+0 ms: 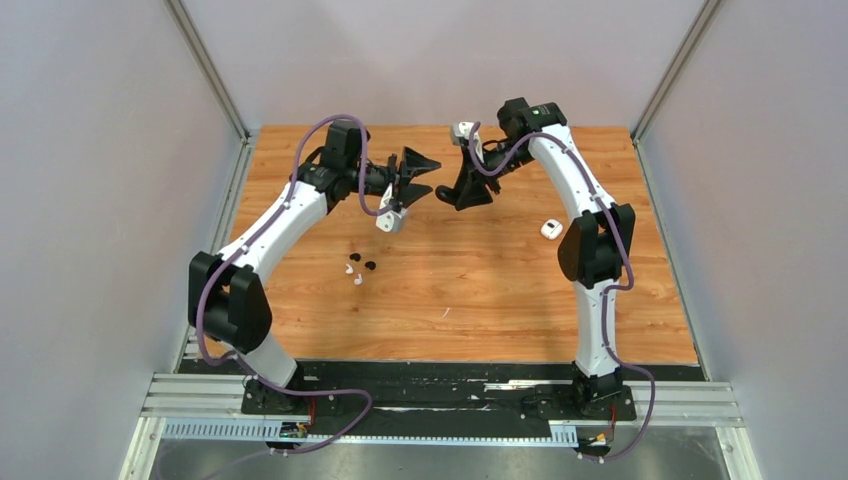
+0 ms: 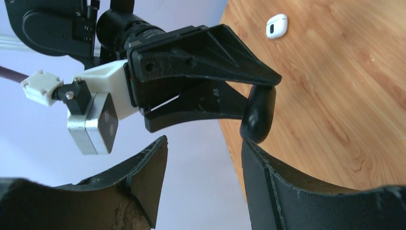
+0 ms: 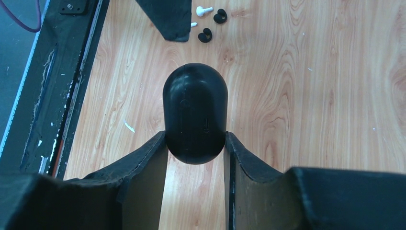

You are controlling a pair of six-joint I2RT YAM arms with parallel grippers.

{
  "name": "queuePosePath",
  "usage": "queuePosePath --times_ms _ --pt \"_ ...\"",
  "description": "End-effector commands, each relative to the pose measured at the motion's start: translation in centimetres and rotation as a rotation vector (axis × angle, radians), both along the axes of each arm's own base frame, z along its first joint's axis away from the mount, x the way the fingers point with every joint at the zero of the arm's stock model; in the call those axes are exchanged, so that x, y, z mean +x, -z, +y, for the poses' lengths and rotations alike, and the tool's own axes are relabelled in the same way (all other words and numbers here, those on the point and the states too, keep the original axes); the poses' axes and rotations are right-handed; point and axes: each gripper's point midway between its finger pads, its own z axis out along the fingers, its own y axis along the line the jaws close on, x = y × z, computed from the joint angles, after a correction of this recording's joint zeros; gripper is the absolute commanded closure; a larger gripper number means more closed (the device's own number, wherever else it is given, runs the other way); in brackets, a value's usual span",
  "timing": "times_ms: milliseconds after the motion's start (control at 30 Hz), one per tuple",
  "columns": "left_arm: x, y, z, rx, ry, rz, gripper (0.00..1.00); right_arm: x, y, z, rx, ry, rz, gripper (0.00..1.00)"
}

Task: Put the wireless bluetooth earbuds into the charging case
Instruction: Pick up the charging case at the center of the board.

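My right gripper (image 3: 195,140) is shut on a black oval charging case (image 3: 195,112), which it holds above the wooden table with its lid closed. In the left wrist view the same case (image 2: 258,115) sticks out of the right gripper's fingers, just past my left gripper's right fingertip (image 2: 249,146). My left gripper (image 2: 205,143) faces it with its jaws apart and nothing between them. The earbuds lie loose on the table (image 1: 470,280): two black ones (image 3: 220,16) (image 3: 206,34) and two white ones, one (image 3: 205,9) with a short stem, grouped left of centre (image 1: 357,266).
A small white case (image 1: 551,229) lies on the wood beside the right arm's elbow; the left wrist view shows it far off (image 2: 276,25). Grey walls enclose the table on three sides. A black rail (image 1: 440,395) with both arm bases runs along the near edge.
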Motion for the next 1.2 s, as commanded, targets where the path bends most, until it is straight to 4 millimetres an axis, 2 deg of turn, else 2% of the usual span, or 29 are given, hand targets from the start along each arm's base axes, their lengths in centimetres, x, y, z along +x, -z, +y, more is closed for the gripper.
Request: queuePosePath --times_ms 0,33,67,100,133,200,467,567,800,967,1033,1133,1167 --pt "-2.0 0.9 -0.7 0.06 0.125 0.016 0.35 -0.1 -3.6 0.6 0.061 -0.017 -0.115 0.98" --pt "-1.5 0.6 -0.8 0.079 0.125 0.006 0.35 0.0 -3.8 0.6 0.062 -0.019 -0.125 0.98" --pt "-2.2 1.5 -0.4 0.12 0.147 0.031 0.35 0.0 -3.7 0.6 0.059 -0.024 -0.133 0.98" --pt "-1.7 1.3 -0.4 0.142 0.149 0.016 0.35 0.0 -3.6 0.6 0.057 -0.027 -0.14 0.99" --pt "-2.3 2.0 -0.1 0.176 0.167 0.027 0.35 -0.1 -3.5 0.6 0.055 -0.031 -0.143 0.99" --pt "-2.3 2.2 -0.1 0.189 0.187 0.012 0.36 -0.4 -3.5 0.7 0.054 -0.039 -0.146 0.98" --pt "-1.3 2.9 -1.3 0.188 0.227 -0.095 0.41 -0.8 -4.0 1.0 0.072 -0.05 -0.16 0.98" --pt "-0.9 3.5 -1.7 0.194 0.247 -0.13 0.46 -0.8 -3.9 1.0 0.07 -0.053 -0.165 0.98" --pt "-0.7 4.2 -2.5 0.195 0.271 -0.17 0.52 -1.0 -3.9 1.5 0.072 -0.07 -0.18 0.98" --pt "-0.2 4.0 -3.1 0.157 0.25 -0.183 0.63 -1.0 -3.7 1.5 0.068 -0.067 -0.171 0.98" --pt "-0.1 4.4 -3.2 0.132 0.237 -0.178 0.71 -1.1 -3.6 1.6 0.069 -0.064 -0.153 0.98" --pt "0.3 3.4 -3.3 0.098 0.199 -0.191 0.89 -1.0 -3.3 1.5 0.062 -0.049 -0.126 0.89" --pt "0.4 3.8 -3.1 0.109 0.18 -0.179 0.93 -0.7 -3.3 1.4 0.058 -0.034 -0.115 0.85"
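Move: The black charging case, already held in the right gripper some 2 cm left of that hand's point and about 1 cm below it, lies about 7 cm below the left hand and 3 cm to its right, level fore and aft. From the left hand, the black earbuds are on the board about 8 cm back and 18 cm left, the white earbuds 11 cm back and 20 cm left, and the white case 24 cm right and 1 cm ahead, all some 28 cm below. Onto the charging case's free end, which the right hand holds out almost still, the left hand sinks about 7 cm with open fingers, tips dipping some 10 degrees and the wrist rolling a little, then edges 2 cm to the right. Its fingers narrow, at first slowly and then quickly, and pinch the case across its thickness, while the right fingers keep their hold. ##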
